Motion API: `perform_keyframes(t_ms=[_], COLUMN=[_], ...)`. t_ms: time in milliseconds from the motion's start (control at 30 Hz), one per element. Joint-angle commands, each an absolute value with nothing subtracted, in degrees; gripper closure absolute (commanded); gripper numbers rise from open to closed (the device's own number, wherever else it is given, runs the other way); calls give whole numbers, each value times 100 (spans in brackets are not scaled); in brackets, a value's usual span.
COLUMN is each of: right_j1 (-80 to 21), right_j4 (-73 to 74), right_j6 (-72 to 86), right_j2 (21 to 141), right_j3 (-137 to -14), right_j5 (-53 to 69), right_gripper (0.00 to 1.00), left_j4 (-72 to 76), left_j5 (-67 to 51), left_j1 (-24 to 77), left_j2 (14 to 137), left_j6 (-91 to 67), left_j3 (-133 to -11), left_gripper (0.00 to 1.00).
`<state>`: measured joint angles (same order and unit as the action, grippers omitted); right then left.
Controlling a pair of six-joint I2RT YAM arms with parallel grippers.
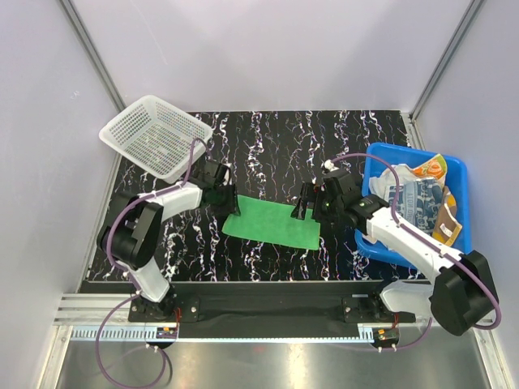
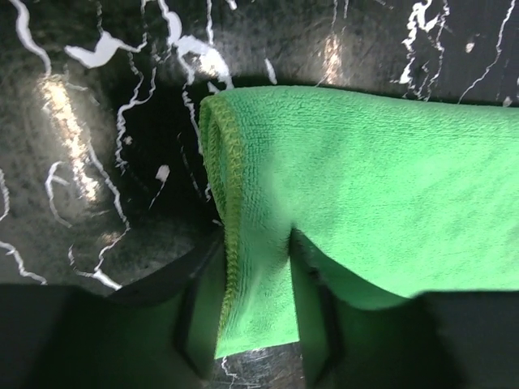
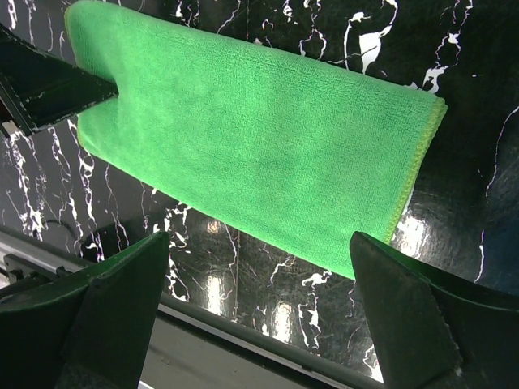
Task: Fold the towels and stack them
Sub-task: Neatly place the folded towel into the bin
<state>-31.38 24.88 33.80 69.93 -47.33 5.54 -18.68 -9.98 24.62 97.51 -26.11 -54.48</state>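
Note:
A plain green towel (image 1: 272,223) lies folded into a long strip in the middle of the black marbled table. My left gripper (image 1: 225,203) is at its left end. In the left wrist view the fingers (image 2: 320,308) close in on the hemmed edge of the green towel (image 2: 365,186) from both sides, but my left gripper (image 2: 255,267) is not yet shut on it. My right gripper (image 1: 306,207) hovers over the right end, open. The right wrist view shows nothing between the jaws of my right gripper (image 3: 259,243), with the green towel (image 3: 259,138) just beyond them. More towels (image 1: 418,194) lie crumpled in the tub.
A blue plastic tub (image 1: 458,166) stands at the right edge, close behind my right arm. At the back left a white mesh basket (image 1: 154,134) sits tilted. Grey walls enclose the table on three sides. A metal rail (image 1: 268,304) runs along the near edge.

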Motion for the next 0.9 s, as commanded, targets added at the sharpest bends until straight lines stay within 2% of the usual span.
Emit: perform_keyframes(t_ms=[0,100,133,167,300,500,633,700,867], right_j1=[-3190,-3190,-3190,-3190,-3182,-3182,-3182,-3182,-3190], right_j4=[2259,2224,2198,2162,2171,2224,2206,2197,2084], right_j6=[3243,3252,3243,3269,3235,3173,3129,3076,2918], right_j2=[7031,7040,7049,7058,7093,7040,7075,7128,7391], right_j3=[-4799,-4781,-4773,-4772,-4737,-4772,-4886,-4965,-5115], right_j5=[685,677,694,703,703,598,633,642,650], right_gripper=[0,0,0,0,1,0,0,0,0], left_j4=[-2030,-2179,-2258,-2328,-2759,-4006,-4595,-4588,-4254], left_j5=[-1037,-1028,-1020,-1020,-862,683,2168,2634,2829], left_j1=[2496,2636,2680,2750,2795,2690,2646,2549,1917], left_j2=[10177,10292,10309,10336,10205,9993,10089,10107,10239], left_j6=[-2698,-2698,-2707,-2698,-2471,-1504,-767,-520,237], left_j3=[-5405,-5589,-5659,-5799,-6204,-7170,-7759,-7883,-8479], left_gripper=[62,76,84,100,100,100,100,100,100])
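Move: The half-open left fingers already straddle the left end of the folded towel, whose edge lies right at the hand point and about 1 cm below it. The folded towel's middle is roughly 10 cm to the right and 2 cm back, while the white basket stands some 19 cm ahead and 19 cm to the left. From the right hand, hovering open, the towel's left end is about 20 cm left, 2 cm ahead and 10 cm below. The left hand shuts its fingers on the towel's left end while easing about 2 cm to the right, low at the table, and so pinches the folded layers. Then it reverses and speeds up leftward, up and forward towards the white basket, ending some 10 cm left, 8 cm higher and 7 cm farther out than it began, the wrist rolling about 35 degrees so that the hand's left side rises while the grip stays shut. ##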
